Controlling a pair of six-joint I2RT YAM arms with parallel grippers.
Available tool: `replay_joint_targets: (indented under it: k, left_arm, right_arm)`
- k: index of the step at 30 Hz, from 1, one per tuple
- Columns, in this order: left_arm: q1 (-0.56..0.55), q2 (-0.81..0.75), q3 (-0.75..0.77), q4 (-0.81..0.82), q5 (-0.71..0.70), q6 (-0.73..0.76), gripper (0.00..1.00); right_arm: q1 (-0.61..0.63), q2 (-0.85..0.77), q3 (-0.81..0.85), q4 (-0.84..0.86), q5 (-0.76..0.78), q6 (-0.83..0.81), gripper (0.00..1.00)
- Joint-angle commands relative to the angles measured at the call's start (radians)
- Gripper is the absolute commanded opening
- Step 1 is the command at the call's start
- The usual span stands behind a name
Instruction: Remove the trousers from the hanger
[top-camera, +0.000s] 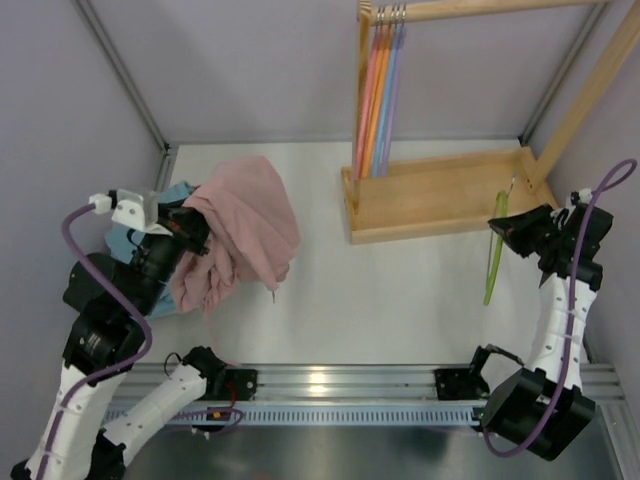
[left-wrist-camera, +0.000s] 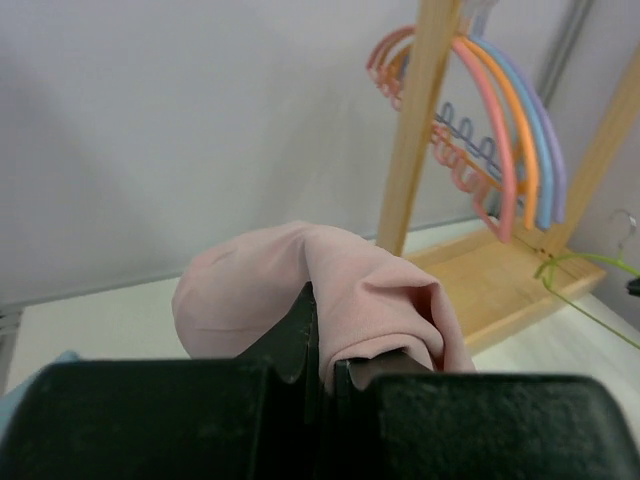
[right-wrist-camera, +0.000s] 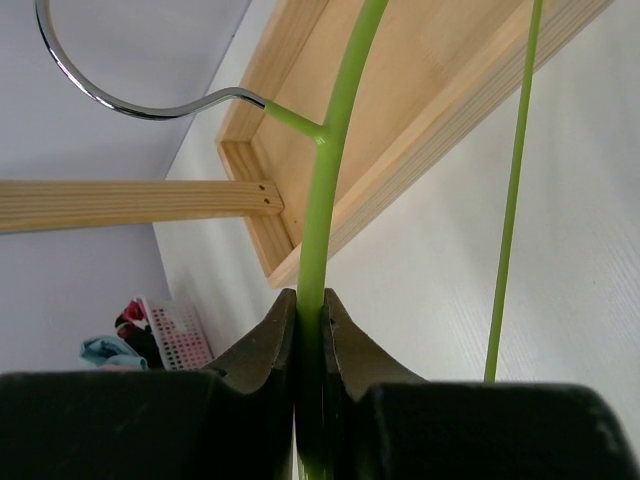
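Observation:
The pink trousers (top-camera: 245, 228) hang from my left gripper above the left of the table, off the hanger. My left gripper (top-camera: 190, 228) is shut on a fold of the trousers (left-wrist-camera: 330, 300), with pink cloth pinched between its fingers. At the right side, the green hanger (top-camera: 494, 250) hangs bare with my right gripper (top-camera: 505, 228) shut on it. In the right wrist view the hanger's green arm (right-wrist-camera: 325, 200) runs up from between the closed jaws to its metal hook (right-wrist-camera: 110, 95).
A wooden rack (top-camera: 440, 190) with several coloured hangers (top-camera: 380, 90) stands at the back right. Light blue cloth (top-camera: 125, 240) lies under the trousers at the left. Grey walls close in the table. A metal rail (top-camera: 340, 385) runs along the near edge.

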Motion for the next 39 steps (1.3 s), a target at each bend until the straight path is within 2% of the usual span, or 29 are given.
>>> replay_joint_targets:
  k: [1,2,4,5,8,15,19,27,33,39]
  left_arm:
    - [0.120,-0.056,0.033,0.030,-0.002,-0.067,0.00]
    - [0.204,-0.076,0.038,0.022,-0.014,-0.076,0.00]
    - [0.284,-0.101,0.056,-0.004,-0.018,-0.095,0.00]
    - [0.362,-0.127,0.061,-0.018,-0.035,-0.101,0.00]
    - [0.482,-0.167,0.097,-0.077,-0.067,-0.092,0.00]
    - [0.671,-0.217,0.183,-0.215,-0.274,-0.017,0.00]
    - [0.781,-0.234,0.209,-0.315,-0.322,-0.001,0.00]
    - [0.799,-0.162,0.151,-0.335,-0.396,0.104,0.00]
    - [0.799,-0.049,0.027,-0.158,-0.345,0.177,0.00]
    - [0.799,0.141,-0.047,0.007,-0.299,0.209,0.00]
  right_arm:
    - [0.003,0.005,0.079,0.054,-0.023,-0.014,0.00]
    - [0.003,0.008,0.082,0.052,-0.021,-0.017,0.00]
    - [0.003,0.008,0.088,0.052,-0.020,-0.017,0.00]
    - [0.004,0.010,0.088,0.055,-0.020,-0.014,0.00]
    - [0.007,0.021,0.086,0.067,-0.032,-0.005,0.00]
    - [0.029,0.027,0.097,0.075,-0.038,0.008,0.00]
    - [0.036,0.025,0.088,0.075,-0.036,0.012,0.00]
    - [0.053,0.062,0.112,0.086,-0.038,0.022,0.00]
    - [0.058,0.070,0.105,0.096,-0.033,0.035,0.00]
    - [0.058,0.070,0.122,0.086,-0.033,0.032,0.00]
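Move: The left hand holds the pink trousers high up; the basket they are being taken to lies about 20 cm to its left, 11 cm ahead and some 38 cm below. The blue trousers cover the basket at the same spot, about 28 cm below the hand. The rack's left post stands roughly 27 cm ahead and 34 cm to the hand's right, its middle about 17 cm lower. From the right hand, holding the green hanger, the basket is some 85 cm left, 3 cm ahead and 14 cm below. Keeping its pinch on the pink trousers, the left hand sweeps them about 24 cm left over the basket in a loop, drawing back about 13 cm and rising slightly, then coming forward again by as much and sinking some 11 cm from its high point. The wrist turns about 65 degrees counter-clockwise, mostly in the first half, and tips down late on, while the right hand keeps its grip on the green hanger and barely shifts. ##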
